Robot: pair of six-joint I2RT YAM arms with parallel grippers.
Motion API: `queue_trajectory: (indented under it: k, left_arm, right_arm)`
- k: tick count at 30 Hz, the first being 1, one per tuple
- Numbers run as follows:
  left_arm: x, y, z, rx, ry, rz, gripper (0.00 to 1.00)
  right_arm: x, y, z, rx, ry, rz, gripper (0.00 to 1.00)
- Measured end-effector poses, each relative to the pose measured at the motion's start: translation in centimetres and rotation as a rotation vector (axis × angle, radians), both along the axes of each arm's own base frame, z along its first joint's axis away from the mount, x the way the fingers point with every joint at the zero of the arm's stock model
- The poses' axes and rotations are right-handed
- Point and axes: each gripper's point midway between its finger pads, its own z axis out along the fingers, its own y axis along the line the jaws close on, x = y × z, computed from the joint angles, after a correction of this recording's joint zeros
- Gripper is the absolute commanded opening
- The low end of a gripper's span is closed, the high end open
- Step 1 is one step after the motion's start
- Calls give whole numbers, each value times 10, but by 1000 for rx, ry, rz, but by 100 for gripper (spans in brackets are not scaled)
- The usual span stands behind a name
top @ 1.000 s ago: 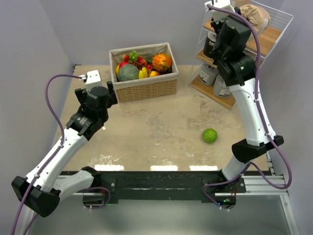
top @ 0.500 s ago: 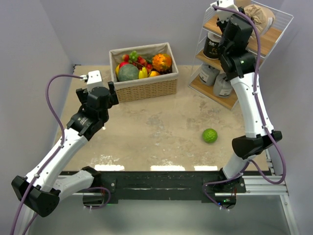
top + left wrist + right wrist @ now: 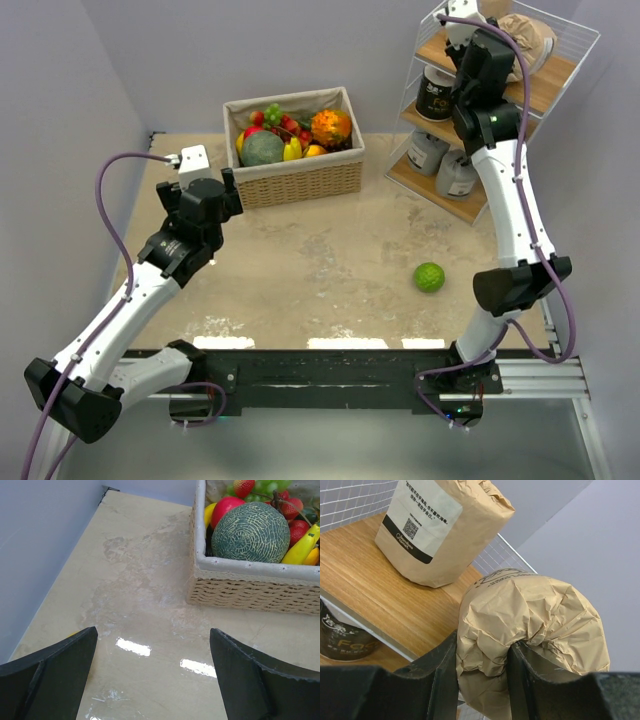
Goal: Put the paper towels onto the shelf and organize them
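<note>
My right gripper is shut on a crumpled kraft tan paper towel roll, at the top tier of the white wire shelf. The held roll shows beside the wrist in the top view. Another tan roll with a white label stands on the top wooden board. A black roll sits on the middle tier and two grey rolls on the bottom one. My left gripper is open over bare table, far from the shelf.
A wicker basket full of fruit stands at the back centre; its wall is just ahead of my left gripper. A green lime lies on the table right of centre. Grey walls close in both sides.
My right arm has reached a little lower and further right toward the top tier, still gripping the tan roll. The left arm has not moved.
</note>
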Motion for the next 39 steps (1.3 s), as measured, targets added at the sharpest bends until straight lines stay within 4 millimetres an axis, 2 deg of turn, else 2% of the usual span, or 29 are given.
queue_trajectory:
  k: [5,14,17,26,31,39]
  left_arm:
    - [1,0,1,0,-4,3,100]
    - [1,0,0,0,-3,2,100]
    - [2,0,0,0,-2,2,100]
    - [1,0,1,-2,-7,2,100]
    - [0,0,2,-4,-11,2,100]
    - [1,0,3,-5,-13,1,100]
  right_arm:
    - [5,-6,-4,0,5,-3,50]
    - [11,-11,7,3,-45,-3,62]
    - [15,-13,10,2,-56,-7,72]
    - [24,-12,17,7,-99,-12,82]
    - [22,-13,24,12,-117,-13,92]
    - [21,-14,30,8,-139,-19,99]
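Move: I still hold the wrapped paper towel by its crumpled top in my right hand. Its place on the top shelf is about 8 cm ahead of that hand, 6 cm right and 4 cm lower. The first wrapped paper towel stands roughly 11 cm ahead, 5 cm left and 4 cm lower; the black roll on the middle board is 9 cm ahead, 8 cm left and 22 cm below. From my left hand the place lies some 24 cm ahead, 60 cm right, 18 cm up. My right hand spreads its fingers from their pinch to almost fully open, letting go of the paper towel's crumpled top. After a tiny dip it rises about 3 cm while easing some 2 cm forward and a little right over the top shelf, tipping its fingers up by nearly 10 degrees. ##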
